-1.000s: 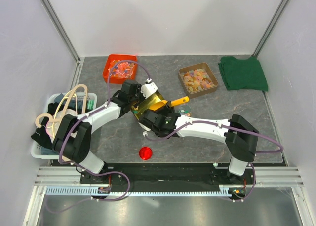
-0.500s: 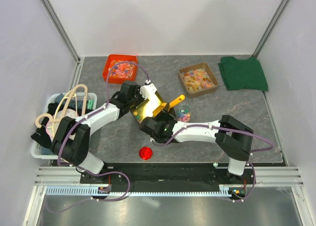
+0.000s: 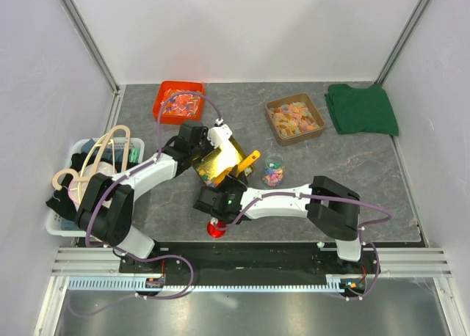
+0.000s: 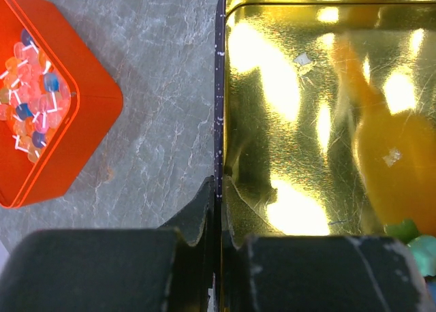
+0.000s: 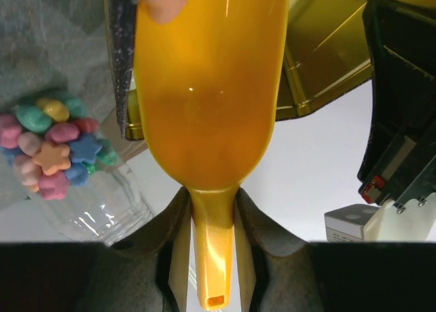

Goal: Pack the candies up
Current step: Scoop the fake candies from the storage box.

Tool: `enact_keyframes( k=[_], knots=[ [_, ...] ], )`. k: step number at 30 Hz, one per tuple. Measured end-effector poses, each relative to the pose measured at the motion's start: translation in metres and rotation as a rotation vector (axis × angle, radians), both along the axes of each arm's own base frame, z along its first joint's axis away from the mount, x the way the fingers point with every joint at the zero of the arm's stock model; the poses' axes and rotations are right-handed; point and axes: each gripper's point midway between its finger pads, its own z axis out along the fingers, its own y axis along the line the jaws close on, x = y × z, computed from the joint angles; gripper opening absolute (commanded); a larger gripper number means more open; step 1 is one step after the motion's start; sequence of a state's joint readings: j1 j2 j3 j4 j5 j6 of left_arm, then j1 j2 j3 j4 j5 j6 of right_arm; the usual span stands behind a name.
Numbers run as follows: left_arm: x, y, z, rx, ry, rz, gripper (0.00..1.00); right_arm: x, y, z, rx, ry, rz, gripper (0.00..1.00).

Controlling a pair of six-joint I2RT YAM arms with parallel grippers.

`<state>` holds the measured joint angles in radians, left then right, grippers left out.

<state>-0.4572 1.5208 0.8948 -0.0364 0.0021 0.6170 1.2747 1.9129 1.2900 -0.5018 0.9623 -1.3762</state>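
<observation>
My left gripper (image 4: 219, 197) is shut on the rim of a gold tray (image 4: 300, 87), which it holds tilted (image 3: 217, 158). A few candies (image 4: 414, 238) lie in the tray's low corner (image 3: 210, 178). A yellow scoop (image 5: 211, 87) has its handle clamped in my right gripper (image 5: 212, 220), and one pink candy (image 5: 163, 0) sits at its far lip. In the top view the scoop (image 3: 248, 163) reaches into the tray, left of a small clear jar (image 3: 272, 171), with my right gripper (image 3: 236, 177) just below it. The jar (image 5: 75, 182) is partly filled with mixed-colour candies (image 5: 51, 152).
A red lid (image 3: 216, 228) lies near the front edge under the right arm. An orange-red tray (image 3: 177, 101) of wrapped sweets and a brown tray (image 3: 294, 119) of gummies sit at the back. A green cloth (image 3: 361, 108) is back right, a white basket (image 3: 60, 222) with hangers left.
The right arm has swung left and toward the near edge, drawing the scoop back along the tray's right side, away from the jar. The left gripper keeps its hold on the tray.
</observation>
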Motion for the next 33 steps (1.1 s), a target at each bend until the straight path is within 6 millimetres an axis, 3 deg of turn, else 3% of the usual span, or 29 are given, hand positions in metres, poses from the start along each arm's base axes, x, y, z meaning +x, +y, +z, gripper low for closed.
enact_keyframes(
  k=[5, 15, 33],
  knots=[
    [-0.003, 0.008, -0.004, 0.014, 0.025, 0.039, 0.02, -0.005, 0.014, -0.014, 0.105, 0.109, -0.078, 0.00],
    [-0.015, 0.018, -0.008, 0.052, 0.070, 0.060, 0.02, -0.016, 0.016, -0.030, 0.261, 0.252, -0.222, 0.00],
    [-0.016, 0.023, -0.009, 0.054, 0.076, 0.094, 0.02, -0.001, 0.004, -0.057, 0.565, 0.527, -0.504, 0.00]
  ],
)
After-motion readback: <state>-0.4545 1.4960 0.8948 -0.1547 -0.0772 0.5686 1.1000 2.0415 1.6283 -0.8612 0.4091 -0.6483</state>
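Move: About 3 cm back, 6 cm left and 10 cm below the right hand, which already grips the yellow scoop, lie the loose candies in the near part of the gold box. The jar stands roughly 12 cm to that hand's right, 1 cm ahead and 8 cm lower; the red lid is some 17 cm back, 6 cm left and 12 cm below. From the left hand on the box's rim, the candies are about 9 cm back, 4 cm right and 7 cm down. Lowering the scoop about 5.5 cm into the gold box, the right hand first eases a little left and back, then returns, while its wrist tips down, rolls left side up and swings clockwise, some 30 degrees each. The left keeps its pinch on the box rim, drawing back and left nearly 3 cm with a slight dip and turn, then holds still. Both grips stay closed. ##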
